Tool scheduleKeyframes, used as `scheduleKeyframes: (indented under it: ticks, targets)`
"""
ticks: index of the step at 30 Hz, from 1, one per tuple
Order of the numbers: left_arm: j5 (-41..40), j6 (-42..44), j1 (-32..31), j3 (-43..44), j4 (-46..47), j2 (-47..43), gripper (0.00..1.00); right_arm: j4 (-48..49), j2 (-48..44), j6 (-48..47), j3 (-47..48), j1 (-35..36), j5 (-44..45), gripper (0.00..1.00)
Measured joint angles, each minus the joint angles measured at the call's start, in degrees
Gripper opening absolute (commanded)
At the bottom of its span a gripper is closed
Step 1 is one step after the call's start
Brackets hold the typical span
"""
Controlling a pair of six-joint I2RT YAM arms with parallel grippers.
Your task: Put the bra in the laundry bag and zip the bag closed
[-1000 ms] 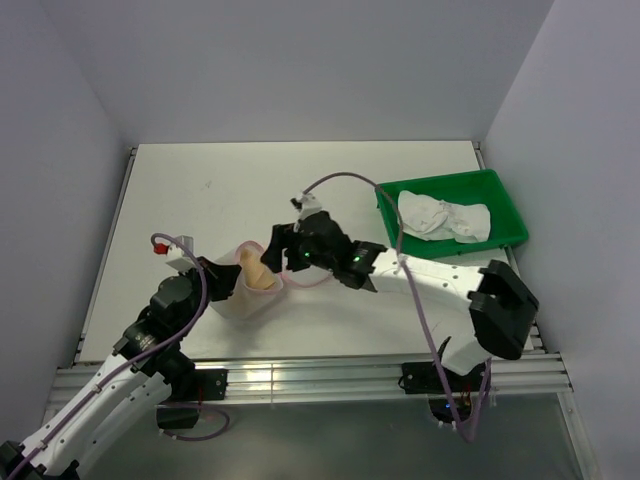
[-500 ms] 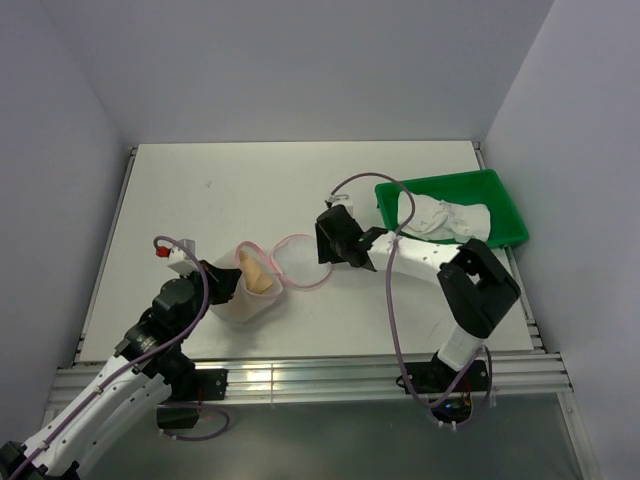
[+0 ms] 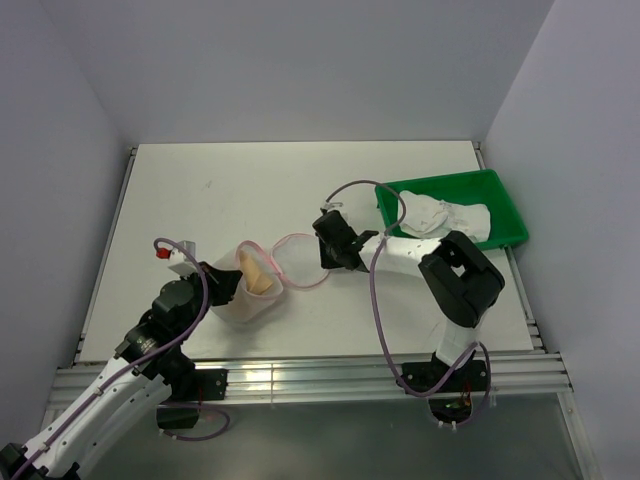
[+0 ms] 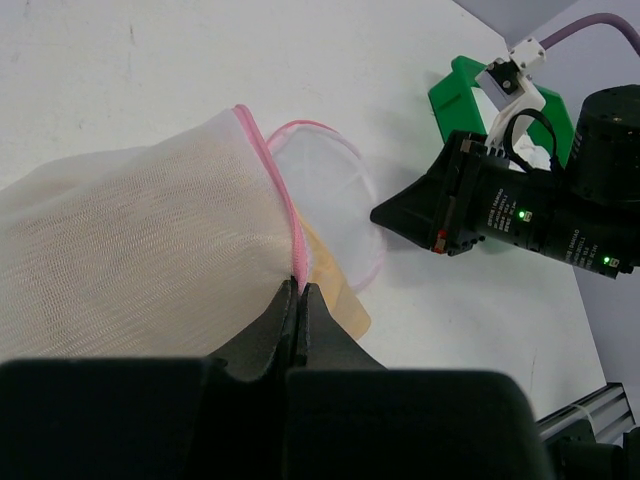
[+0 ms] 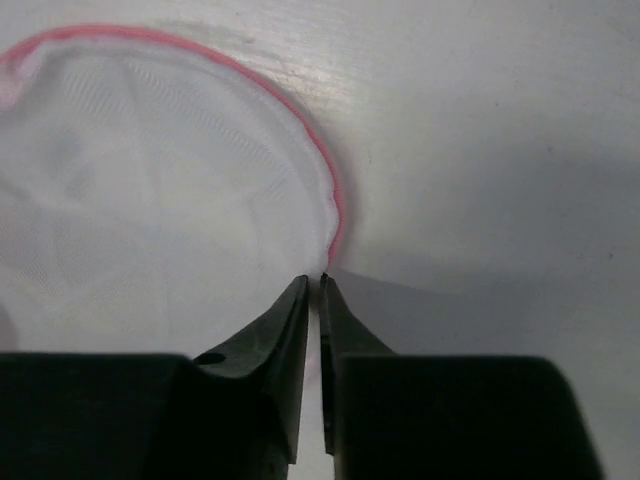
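Note:
The laundry bag [image 3: 232,300] is a white mesh pouch with a pink zipper band, lying open at the near left. The tan bra [image 3: 255,276] sits in its mouth and also shows in the left wrist view [image 4: 347,303]. My left gripper [image 3: 226,283] is shut on the pink zipper band [image 4: 296,262] at the bag's rim. The bag's round flap [image 3: 297,262] lies flat on the table. My right gripper [image 3: 323,263] is shut at the flap's pink rim [image 5: 336,205], pinching its edge, with its jaws [image 5: 312,279] almost touching.
A green tray [image 3: 500,180] holding crumpled white cloth [image 3: 445,216] stands at the right, behind the right arm. The table [image 3: 200,190] is white, with metal rails along its edges. Purple cables loop off both wrists.
My right gripper moved right, away from the bag's mouth, and the flap now lies spread flat. The right arm's elbow swung in. The left gripper kept its hold.

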Motion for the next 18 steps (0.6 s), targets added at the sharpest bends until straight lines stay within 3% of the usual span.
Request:
scheduleKeyframes:
  ticks: [2, 9, 14, 18]
  targets:
    - [0.28, 0.0, 0.0, 0.0, 0.02, 0.0, 0.0, 1.55, 0.0, 0.83, -0.31, 0.0, -0.04, 0.0]
    - [0.46, 0.0, 0.0, 0.0, 0.04, -0.04, 0.0, 3.63, -4.42, 1.03, -2.01, 0.0, 2.36, 0.0]
    - [1.09, -0.07, 0.0, 0.37, 1.14, 1.22, 0.0, -0.87, -22.8, -1.42, -2.05, 1.22, 7.15, 0.0]
    - [2.6, 0.09, 0.0, 4.81, 1.42, 5.18, 0.0, -6.25, -35.93, -4.2, 8.22, 6.71, 11.76, 0.0]
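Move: The free edge of the laundry bag's open lid, its pink rim, lies practically at the right fingertips, 1 cm below at most. From that rim the bra in the bag's mouth is about 14 cm left, 5 cm nearer the base and some 4 cm higher; the green bin is some 27 cm right and 14 cm farther out. From the left hand, still gripping the mouth's rim, the lid's free edge lies about 10 cm ahead, 16 cm right and 14 cm below. The lid's pink edge gets pinched as the right fingers finish closing, nearly in place. The right hand then hoists it almost 30 cm up, speeding up and easing back slightly at the end, while the fingers tip up about 35 degrees and the hand rolls left side up. The left hand keeps its pinch on the bag's mouth, rising only some 2 cm at the last. ##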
